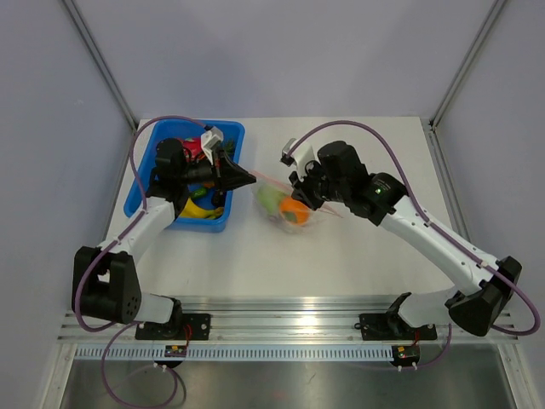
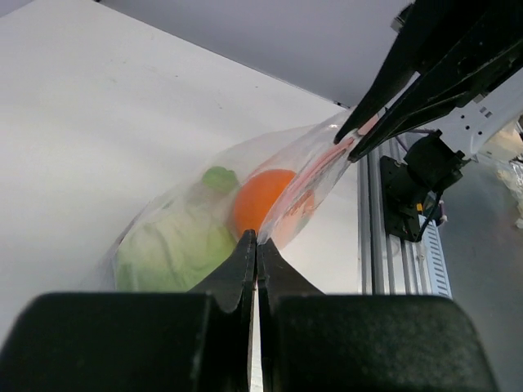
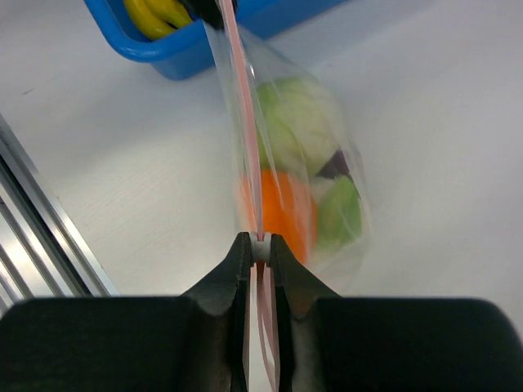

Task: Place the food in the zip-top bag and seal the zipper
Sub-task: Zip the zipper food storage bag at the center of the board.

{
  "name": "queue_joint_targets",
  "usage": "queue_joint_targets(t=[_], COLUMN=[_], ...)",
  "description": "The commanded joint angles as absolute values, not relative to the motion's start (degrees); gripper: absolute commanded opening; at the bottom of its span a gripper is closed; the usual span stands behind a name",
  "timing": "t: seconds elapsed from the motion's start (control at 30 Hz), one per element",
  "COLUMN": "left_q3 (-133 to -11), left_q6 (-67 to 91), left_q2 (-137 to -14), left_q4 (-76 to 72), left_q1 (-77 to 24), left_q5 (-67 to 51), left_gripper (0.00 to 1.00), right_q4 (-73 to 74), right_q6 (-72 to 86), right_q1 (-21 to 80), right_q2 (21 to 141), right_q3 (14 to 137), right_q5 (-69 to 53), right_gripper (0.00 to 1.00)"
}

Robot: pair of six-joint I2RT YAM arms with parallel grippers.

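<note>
The zip-top bag [image 1: 288, 211] hangs stretched between my two grippers well above the table. It holds an orange [image 1: 295, 210], a pale green cabbage [image 3: 296, 121], a green apple [image 3: 338, 214] and a dark purple piece [image 3: 333, 166]. My left gripper [image 1: 251, 178] is shut on the bag's top corner [image 2: 274, 219]. My right gripper [image 1: 301, 194] is shut on a small white slider [image 3: 261, 246] on the pink-red zipper [image 3: 238, 90]. In the left wrist view the orange [image 2: 261, 198] and cabbage [image 2: 176, 245] show through the plastic, with the right gripper's fingers [image 2: 384, 94] beyond them.
The blue tray [image 1: 136, 194] stands at the left behind the left gripper, with yellow bananas [image 1: 203, 213] and other toy food in it; its corner [image 3: 184, 57] shows in the right wrist view. An aluminium rail [image 1: 289, 311] runs along the near table edge.
</note>
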State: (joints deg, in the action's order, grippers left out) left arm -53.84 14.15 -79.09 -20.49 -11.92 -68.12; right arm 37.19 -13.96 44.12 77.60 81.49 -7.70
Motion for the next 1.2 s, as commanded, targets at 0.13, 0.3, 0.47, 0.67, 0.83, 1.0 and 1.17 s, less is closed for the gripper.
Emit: queue_joint_targets(t=[0.13, 0.3, 0.47, 0.67, 0.83, 1.0, 1.17], left_q3=[-54.9, -56.2, -57.0, -58.6, -59.0, -61.7, -72.0], left_q6=[17.0, 18.1, 18.3, 18.3, 18.8, 21.3, 19.9], left_q2=[-77.2, -79.2, -80.1, -81.0, -81.0, -82.8, -88.3], left_q4=[-27.2, -27.2, -27.0, -25.9, -25.8, -27.1, -21.4], left_q1=[-4.9, -4.0, -3.8, -3.7, -3.7, -5.9, -11.1], left_q5=[-63.6, -63.2, -62.5, -62.8, -62.2, -61.7, -57.0], left_gripper=[0.0, 0.0, 0.0, 0.0, 0.0, 0.0, 0.0], right_q4=[40.8, 42.6, 44.0, 45.5, 45.9, 41.5, 34.7], right_q6=[-9.0, -6.0, -2.7, -1.4, -1.1, -0.9, -4.3], right_q1=[42.1, 42.0, 42.0, 42.0, 42.0, 41.4, 30.3], right_q2=[69.4, 65.2, 61.5, 58.9, 57.9, 59.9, 67.4], right_q3=[73.3, 69.3, 64.9, 63.3, 64.0, 69.8, 78.1], right_q5=[-0.8, 1.8, 3.6, 5.8, 7.9, 18.9, 20.6], right_gripper=[0.0, 0.01, 0.01, 0.01, 0.01, 0.0, 0.0])
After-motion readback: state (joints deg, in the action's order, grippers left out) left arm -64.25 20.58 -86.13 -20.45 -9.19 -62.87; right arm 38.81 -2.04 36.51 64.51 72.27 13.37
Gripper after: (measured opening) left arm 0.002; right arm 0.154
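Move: The zip's open right end droops about 13 cm to the right of the right hand, 5 cm nearer the robot and 5 cm lower; the right fingers already pinch the zip partway along. The orange fruit in the bag sits about 15 cm below that hand, 1 cm back and 1 cm left, the cabbage 8 cm left, 2 cm ahead and equally low. From the left hand, pinching the left corner, the zip's right end lies some 25 cm right, 8 cm back and 5 cm lower. The bag's zip is run shut towards its right end: the right hand, still pinching it, draws right along it, first sinking and easing back, then swinging forward and up as it speeds up, about 12 cm right in all, turning some 30 degrees clockwise. The left hand keeps the left corner pinched, pulling forward and left, then pausing before going forward, up and slightly right. ##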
